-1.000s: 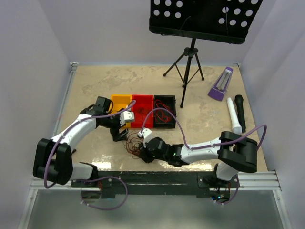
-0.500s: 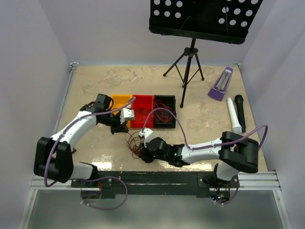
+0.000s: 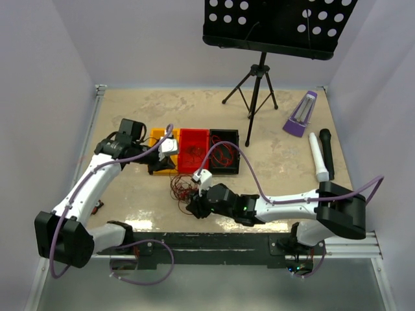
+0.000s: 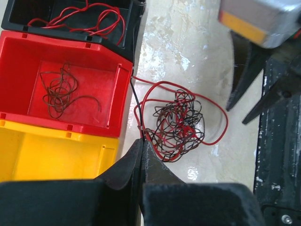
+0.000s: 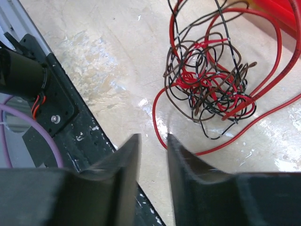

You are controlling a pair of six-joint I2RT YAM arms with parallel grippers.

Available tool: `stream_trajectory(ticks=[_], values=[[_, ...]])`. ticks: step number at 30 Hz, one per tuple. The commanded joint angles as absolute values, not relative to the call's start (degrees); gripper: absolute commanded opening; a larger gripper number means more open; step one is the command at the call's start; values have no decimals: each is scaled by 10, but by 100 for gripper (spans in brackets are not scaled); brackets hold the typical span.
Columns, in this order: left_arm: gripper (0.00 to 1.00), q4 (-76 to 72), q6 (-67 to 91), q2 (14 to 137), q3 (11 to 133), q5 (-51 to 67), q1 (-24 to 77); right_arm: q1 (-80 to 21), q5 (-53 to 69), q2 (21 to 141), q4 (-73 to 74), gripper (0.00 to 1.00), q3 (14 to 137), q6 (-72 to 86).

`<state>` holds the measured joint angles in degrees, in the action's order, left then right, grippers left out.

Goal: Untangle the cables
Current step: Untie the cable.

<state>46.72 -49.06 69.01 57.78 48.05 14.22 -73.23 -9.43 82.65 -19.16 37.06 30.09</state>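
A tangle of thin red and dark cables [image 3: 183,189] lies on the table in front of the bins, also clear in the left wrist view [image 4: 178,125] and the right wrist view [image 5: 211,80]. My left gripper [image 4: 142,141] is shut on a dark cable that runs up from its tips along the red bin's corner; it sits at the tangle's left rear [image 3: 161,166]. My right gripper [image 5: 153,137] is open, jaws a little apart with nothing between them, just short of a red loop at the tangle's near side [image 3: 193,208].
A yellow bin [image 3: 157,138], a red bin [image 3: 193,137] with a dark cable in it and a black bin [image 3: 224,170] with red cables stand in a row. Behind are a music stand's tripod [image 3: 256,84], a purple metronome [image 3: 300,115] and two microphones [image 3: 318,157].
My left gripper has shut on a dark cable and lifted, stretching the tangle. My right gripper has opened slightly and risen a little.
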Motion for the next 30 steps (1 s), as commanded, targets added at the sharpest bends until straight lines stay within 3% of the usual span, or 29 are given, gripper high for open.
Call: stream_trajectory(ticks=[1,9,17,30], values=[[0,492,-465,658,628,525,142,-736,-112,819,-200,42,371,318],[0,551,-425,625,733,577,142,-736,-206,721,-151,55,441,282],[0,588,-436,603,743,583,142,-735,-288,699,-144,62,552,185],[0,591,-423,591,765,591,142,-727,-245,732,-176,58,528,156]])
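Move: The left hand already holds a thin black cable; the tangle it comes from lies about 2 cm back, 4 cm right and 17 cm below. From this hand the yellow box is some 13 cm ahead, 4 cm left, and the red box 13 cm ahead, 6 cm right, both 15 cm down. From the empty right hand, the black cable at the left fingertips is roughly 11 cm ahead, 5 cm left and 8 cm up; the tangle is 10 cm ahead, 3 cm left and 9 cm down; the red box is 24 cm ahead, straight forward, 7 cm down. Rising quickly, the right hand climbs some 21 cm beside the tangle, working about 6 cm forward as its fingers spread and tip up nearly level, then sinks back 3 cm, ending close to the left fingertips and the black cable. The left hand, still pinching that cable, lifts about 12 cm and draws 4 cm back. ##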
